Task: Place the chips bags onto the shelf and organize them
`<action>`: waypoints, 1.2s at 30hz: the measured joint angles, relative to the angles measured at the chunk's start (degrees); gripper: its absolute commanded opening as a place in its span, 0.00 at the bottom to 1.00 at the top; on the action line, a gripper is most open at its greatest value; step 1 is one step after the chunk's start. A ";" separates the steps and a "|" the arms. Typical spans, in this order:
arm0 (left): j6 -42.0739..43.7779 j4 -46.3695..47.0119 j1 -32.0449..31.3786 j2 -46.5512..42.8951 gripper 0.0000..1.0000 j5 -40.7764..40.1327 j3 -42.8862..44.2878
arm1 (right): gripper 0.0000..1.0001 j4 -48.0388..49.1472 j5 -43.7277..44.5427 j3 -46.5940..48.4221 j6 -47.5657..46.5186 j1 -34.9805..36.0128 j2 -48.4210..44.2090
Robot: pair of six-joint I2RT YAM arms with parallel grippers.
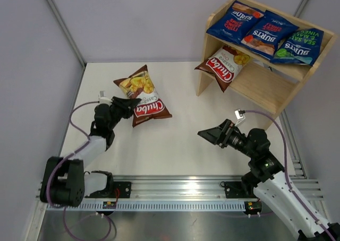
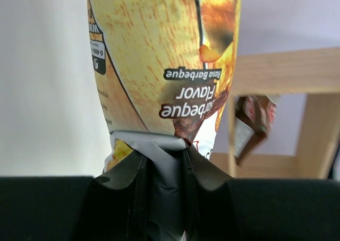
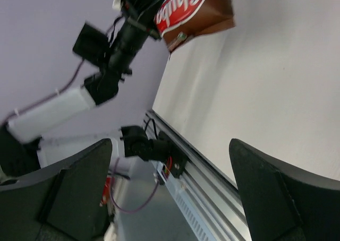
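Observation:
A brown-and-white Chuba chips bag (image 1: 143,95) is held above the white table at centre left. My left gripper (image 1: 130,102) is shut on its left side. In the left wrist view the silver part of this bag (image 2: 159,55) is pinched between the black fingers (image 2: 122,172) of the left gripper (image 2: 164,158). The wooden shelf (image 1: 265,87) stands at the back right. Three dark blue Burts bags (image 1: 268,34) lie on its top tier, and a second Chuba bag (image 1: 226,63) leans out of the lower tier. My right gripper (image 1: 208,135) hovers open and empty at centre right.
The right wrist view looks past the open right gripper (image 3: 170,145) at the held bag (image 3: 194,10), the left arm (image 3: 114,44) and the metal base rail (image 3: 212,182). Grey walls enclose the table on three sides. The shelf's lower tier has bare wood at its right.

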 measured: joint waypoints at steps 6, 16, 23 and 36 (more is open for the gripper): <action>-8.61 -0.81 -7.32 -14.73 0.10 -5.57 -7.61 | 1.00 7.28 5.44 -7.02 10.88 0.00 -0.31; -5.68 -11.34 -24.96 -26.51 0.09 -6.45 -2.32 | 0.99 15.93 -4.85 -3.21 7.72 1.05 10.91; -3.41 -15.37 -37.77 -28.79 0.09 -11.06 -2.32 | 0.94 20.04 -7.41 -5.70 6.73 11.06 5.73; -1.31 -14.29 -50.86 -24.81 0.06 -19.26 -0.02 | 0.59 13.03 -5.51 -11.43 7.17 13.81 -8.50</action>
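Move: The barbecue Chuba bag, already pinched at its left side, has its middle about 4 cm ahead of the left hand and 3 cm to its right. It is being taken to the open right gripper, roughly 20 cm back, 32 cm right and 5 cm up from the left hand. From the right hand the held bag is about 23 cm ahead, 29 cm left, 5 cm lower; the shelved Chuba bag is some 35 cm ahead, 8 cm right and 4 cm below. The held Chuba bag is carried back and to the right, about 20 cm and 18 cm, by the left hand, which also rises some 9 cm early on, turns about 30 degrees clockwise and keeps its pinch. The right hand dips slightly forward, then draws back about 10 cm and edges left, turning counter-clockwise, and begins closing its wide-open fingers around the bag's lower right corner. ##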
